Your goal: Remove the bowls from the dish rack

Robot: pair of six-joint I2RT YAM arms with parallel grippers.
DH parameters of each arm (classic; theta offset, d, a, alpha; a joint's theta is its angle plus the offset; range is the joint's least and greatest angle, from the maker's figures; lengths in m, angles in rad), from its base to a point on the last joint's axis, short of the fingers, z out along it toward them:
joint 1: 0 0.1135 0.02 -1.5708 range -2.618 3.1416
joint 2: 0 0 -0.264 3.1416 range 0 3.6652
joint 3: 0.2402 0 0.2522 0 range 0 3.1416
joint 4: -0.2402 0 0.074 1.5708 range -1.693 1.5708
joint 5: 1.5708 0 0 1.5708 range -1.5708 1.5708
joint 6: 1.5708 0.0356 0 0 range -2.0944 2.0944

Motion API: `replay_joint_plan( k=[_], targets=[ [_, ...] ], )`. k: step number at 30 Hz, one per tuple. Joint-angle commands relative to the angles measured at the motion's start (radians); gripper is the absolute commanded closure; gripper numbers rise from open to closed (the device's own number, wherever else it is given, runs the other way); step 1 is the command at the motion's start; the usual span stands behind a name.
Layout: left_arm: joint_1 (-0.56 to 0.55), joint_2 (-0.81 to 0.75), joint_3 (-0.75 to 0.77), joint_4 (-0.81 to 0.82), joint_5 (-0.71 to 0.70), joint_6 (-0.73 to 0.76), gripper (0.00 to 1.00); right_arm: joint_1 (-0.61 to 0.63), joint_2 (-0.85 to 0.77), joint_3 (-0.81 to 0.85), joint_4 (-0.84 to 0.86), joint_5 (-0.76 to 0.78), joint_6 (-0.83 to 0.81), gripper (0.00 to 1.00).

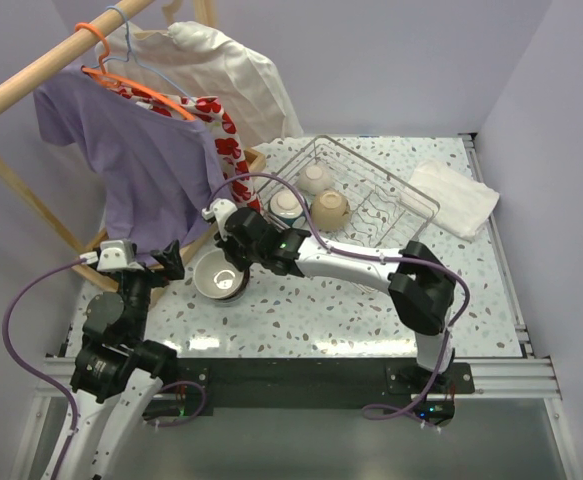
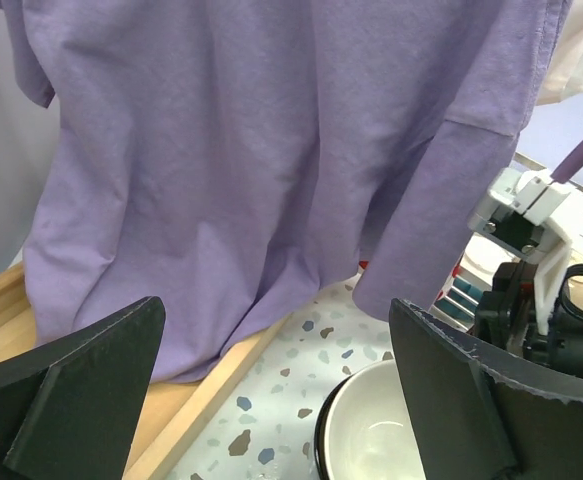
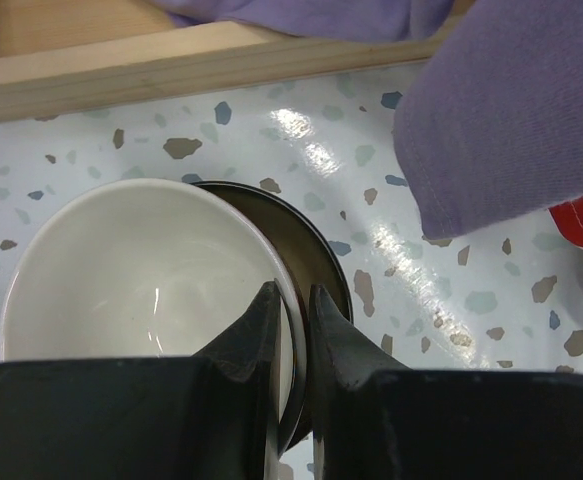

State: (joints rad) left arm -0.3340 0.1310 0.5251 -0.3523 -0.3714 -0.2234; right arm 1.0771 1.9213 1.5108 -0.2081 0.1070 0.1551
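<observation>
My right gripper is shut on the rim of a white bowl, one finger inside and one outside. This bowl sits tilted in a dark bowl on the speckled table, left of the dish rack. From above, the held bowl lies under my right gripper. The rack holds a white bowl, a beige bowl and a teal-banded bowl. My left gripper is open and empty, just left of the stacked bowls; from above, the left gripper is near the hanging shirt.
A purple shirt hangs from a wooden clothes rail, low over the table's left side, with more garments behind it. The rail's wooden base beam runs close past the bowls. A folded white cloth lies right of the rack.
</observation>
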Motion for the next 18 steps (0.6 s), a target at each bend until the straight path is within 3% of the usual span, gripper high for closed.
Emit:
replay_joint_plan(
  k=[1, 4, 12, 18],
  targets=[
    [0.004, 0.005, -0.01, 0.053, -0.014, 0.019, 0.0, 0.001, -0.01, 0.022, 0.121, 0.026, 0.004, 1.0],
    [0.004, 0.007, -0.008, 0.055, -0.006, 0.019, 0.01, 0.0, 0.004, 0.009, 0.136, 0.04, 0.006, 1.0],
    [0.004, 0.015, -0.01, 0.053, 0.008, 0.024, 0.01, 0.001, -0.001, -0.026, 0.142, 0.046, 0.008, 0.74],
    [0.004, 0.019, -0.01, 0.053, 0.011, 0.027, 0.01, 0.001, 0.002, -0.024, 0.125, 0.045, 0.006, 0.66]
  ],
)
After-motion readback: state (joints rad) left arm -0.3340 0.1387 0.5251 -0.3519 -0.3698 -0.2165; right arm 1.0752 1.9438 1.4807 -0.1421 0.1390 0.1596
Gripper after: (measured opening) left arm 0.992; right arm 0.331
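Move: The right hand already pinches the right-hand rim of the white bowl, whose middle is about 6 cm to its left, 1 cm back and 3 cm lower. The brown bowl it goes into stands about 4 cm left, 2 cm back and 6 cm below; the blue-white bowl is some 16 cm ahead and 12 cm right, the tan bowl 15 cm ahead and 23 cm right, both roughly 4 cm lower. From the left hand, the brown bowl is about 13 cm right, 2 cm back and 18 cm down. The right hand eases the white bowl down about 1.5 cm, with a slight drift forward of under 1 cm, to bring it lower into the brown bowl beneath, the wrist keeping its slant forward, left and down. Near the bottom it all but stops and its fingers begin to part, opening to about a third while still straddling the white bowl's right-hand rim, with only a tiny rise at the end. ##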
